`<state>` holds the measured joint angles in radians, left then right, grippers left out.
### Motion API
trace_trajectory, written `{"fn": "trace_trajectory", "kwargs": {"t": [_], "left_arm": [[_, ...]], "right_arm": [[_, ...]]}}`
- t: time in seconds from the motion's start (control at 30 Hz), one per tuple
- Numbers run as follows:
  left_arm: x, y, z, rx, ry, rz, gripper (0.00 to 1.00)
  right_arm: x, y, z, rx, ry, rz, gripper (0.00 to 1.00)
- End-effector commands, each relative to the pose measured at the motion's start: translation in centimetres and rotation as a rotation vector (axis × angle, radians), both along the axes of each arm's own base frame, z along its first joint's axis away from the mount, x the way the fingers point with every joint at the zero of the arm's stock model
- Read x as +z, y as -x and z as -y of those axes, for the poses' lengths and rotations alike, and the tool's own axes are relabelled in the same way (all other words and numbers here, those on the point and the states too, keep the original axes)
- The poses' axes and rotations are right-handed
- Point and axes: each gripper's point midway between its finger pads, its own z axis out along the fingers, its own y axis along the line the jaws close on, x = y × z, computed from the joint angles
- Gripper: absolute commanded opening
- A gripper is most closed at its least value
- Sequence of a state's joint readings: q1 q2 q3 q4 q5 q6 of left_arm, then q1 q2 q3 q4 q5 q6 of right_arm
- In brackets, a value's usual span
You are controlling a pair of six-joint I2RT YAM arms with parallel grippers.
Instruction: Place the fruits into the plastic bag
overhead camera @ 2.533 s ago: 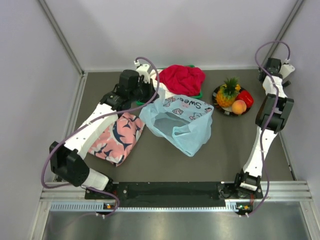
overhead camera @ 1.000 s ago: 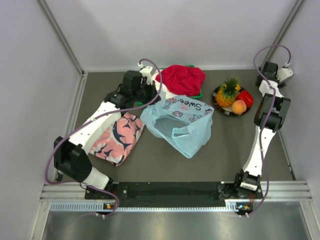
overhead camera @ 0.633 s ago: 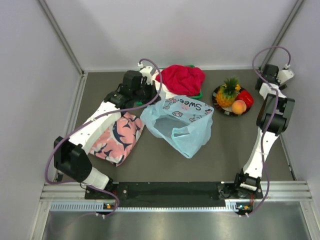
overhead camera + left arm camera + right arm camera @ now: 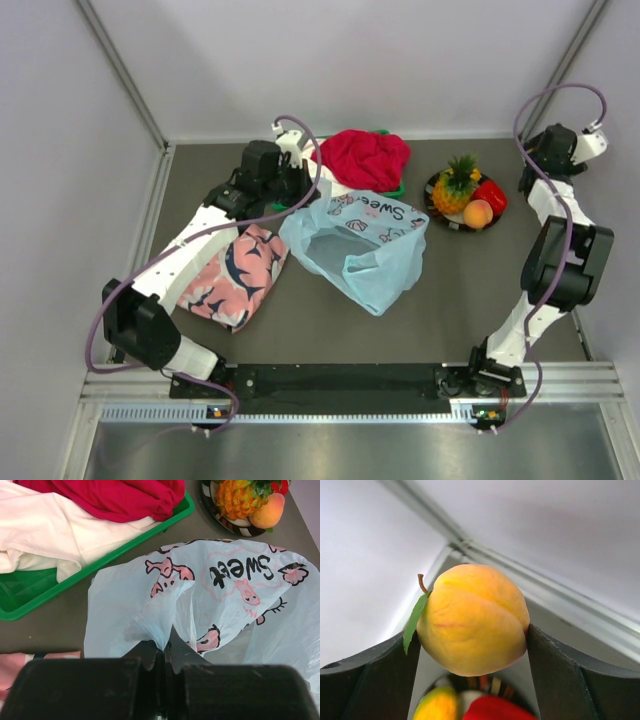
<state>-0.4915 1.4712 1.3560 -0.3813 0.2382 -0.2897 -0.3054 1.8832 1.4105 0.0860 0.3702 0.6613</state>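
Observation:
My left gripper is shut on a gathered fold of the light-blue plastic bag, holding up its left rim. The bag lies open in the middle of the table. My right gripper is shut on a yellow-orange mango with a green leaf, raised above the plate near the back right corner. On the plate sit the pineapple, the peach and the red fruit. The red fruit shows blurred below the mango.
A green tray with red cloth and white cloth stands behind the bag. A pink cloth with shark print lies under my left arm. Walls close the back and both sides.
The right arm's elbow has swung outward and toward the near side, and its wrist has shifted toward the back right corner. The left arm and the bag have stayed put.

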Motion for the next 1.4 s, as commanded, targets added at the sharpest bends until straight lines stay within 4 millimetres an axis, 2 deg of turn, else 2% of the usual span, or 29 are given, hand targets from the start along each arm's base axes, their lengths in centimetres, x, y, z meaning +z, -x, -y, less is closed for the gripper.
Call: {"fn": "trace_trajectory", "kwargs": {"t": [0.0,0.07,0.1,0.17,0.2,0.23,0.3,0.33,0.37,0.4,0.43,0.47,0.53,0.6,0.67,0.7,0.77,0.8,0.9,0.93,1.0,1.03,1.07,1.1,1.13,1.17,1.23,1.3,1.37], "left_arm": [[2.1,-0.3,-0.2,0.012,0.033,0.072,0.00],[2.6,-0.1,-0.2,0.014,0.040,0.085,0.00],[2.9,-0.1,-0.3,0.018,0.045,0.094,0.00],[3.5,0.1,-0.4,0.021,0.063,0.112,0.00],[3.7,0.2,-0.3,0.017,0.069,0.117,0.00],[3.9,0.3,-0.3,0.015,0.074,0.120,0.00],[4.4,0.5,-0.4,0.015,0.083,0.129,0.00],[4.7,0.6,-0.4,0.013,0.087,0.136,0.00],[5.0,0.6,-0.6,0.021,0.083,0.149,0.00],[5.2,0.6,-0.8,0.027,0.080,0.155,0.00],[5.1,0.6,-0.9,0.032,0.073,0.154,0.00],[5.1,0.4,-1.2,0.045,0.065,0.157,0.00],[5.0,0.5,-1.1,0.043,0.065,0.154,0.00],[5.1,0.6,-0.8,0.029,0.080,0.147,0.00],[5.1,0.7,-0.7,0.023,0.088,0.141,0.00],[5.1,0.8,-0.7,0.021,0.089,0.142,0.00],[5.4,0.8,-0.7,0.023,0.093,0.150,0.00],[5.4,0.8,-0.7,0.023,0.093,0.150,0.00],[5.4,0.9,-0.8,0.024,0.094,0.151,0.00],[5.5,0.9,-0.7,0.024,0.095,0.154,0.00],[5.5,0.8,-0.8,0.026,0.091,0.156,0.00],[5.5,0.8,-0.8,0.029,0.091,0.157,0.00],[5.6,0.8,-0.9,0.031,0.089,0.161,0.00],[5.5,0.8,-0.9,0.030,0.088,0.159,0.00],[5.6,0.8,-1.0,0.034,0.085,0.163,0.00],[5.5,0.7,-1.1,0.039,0.081,0.164,0.00],[5.6,0.7,-1.1,0.038,0.080,0.165,0.00],[5.6,0.8,-1.1,0.035,0.081,0.165,0.00],[5.7,0.8,-1.0,0.033,0.084,0.165,0.00]], "right_arm": [[8.7,0.9,-5.5,0.136,0.010,0.220,0.09],[9.8,1.7,-7.3,0.168,0.024,0.229,0.11],[11.2,3.1,-8.4,0.185,0.029,0.259,0.11],[12.7,4.3,-10.7,0.228,0.027,0.301,0.11],[11.9,5.2,-11.4,0.242,0.018,0.293,0.11],[14.3,6.7,-13.0,0.272,0.023,0.349,0.11],[14.4,8.2,-14.9,0.320,0.026,0.355,0.11],[16.6,9.8,-15.9,0.346,0.040,0.400,0.11],[16.9,10.4,-17.8,0.395,0.045,0.404,0.11],[16.7,11.3,-18.9,0.435,0.041,0.390,0.11],[18.2,12.7,-20.3,0.478,0.044,0.424,0.11],[18.7,13.6,-22.3,0.540,0.039,0.436,0.11],[18.8,15.0,-25.2,0.650,0.026,0.429,0.11],[19.8,16.9,-29.1,0.797,0.015,0.446,0.10],[19.9,18.0,-31.5,0.892,-0.001,0.441,0.10],[19.8,18.8,-34.0,0.980,-0.020,0.441,0.10],[19.0,20.2,-37.3,1.109,-0.041,0.405,0.09],[18.5,21.0,-39.7,1.183,-0.056,0.388,0.09],[17.4,22.2,-44.3,1.350,-0.081,0.355,0.09],[16.8,23.2,-46.4,1.423,-0.099,0.337,0.09],[17.2,24.2,-48.8,1.522,-0.111,0.348,0.09],[15.9,24.4,-50.5,1.565,-0.118,0.307,0.08],[16.0,24.4,-51.2,1.575,-0.088,0.302,0.06],[14.6,24.3,-51.5,1.557,-0.057,0.244,0.05],[13.6,25.4,-53.2,1.579,-0.014,0.202,0.04],[13.8,24.7,-53.3,1.549,0.073,0.197,0.04],[12.0,25.2,-54.6,1.582,0.131,0.130,0.05],[11.4,25.6,-55.6,1.598,0.127,0.117,0.05],[9.7,25.7,-56.4,1.621,0.106,0.071,0.05]]}}
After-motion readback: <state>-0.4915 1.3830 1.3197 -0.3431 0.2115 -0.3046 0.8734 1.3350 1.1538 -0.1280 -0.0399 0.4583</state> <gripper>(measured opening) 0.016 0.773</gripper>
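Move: The yellow fruit is already in my right hand; the bag's mouth it goes to lies some 49 cm to my left, 24 cm back and 10 cm lower. The fruit bowl is about 17 cm to my left, 5 cm back and 15 cm down; the green tray stands about 51 cm left and 3 cm ahead, 15 cm down. My left hand still pinches a bag handle, with the mouth about 7 cm back, 7 cm right and 18 cm below it. I swing the held fruit about 55 cm left and 25 cm back in a high arc, up some 20 cm and then down about 12, to bring it over the bag's mouth. Meanwhile my right wrist turns roughly 90 degrees counter-clockwise and the fingers keep their grip. Early on, my left hand raises the pinched handle nearly 3 cm, then holds still. ##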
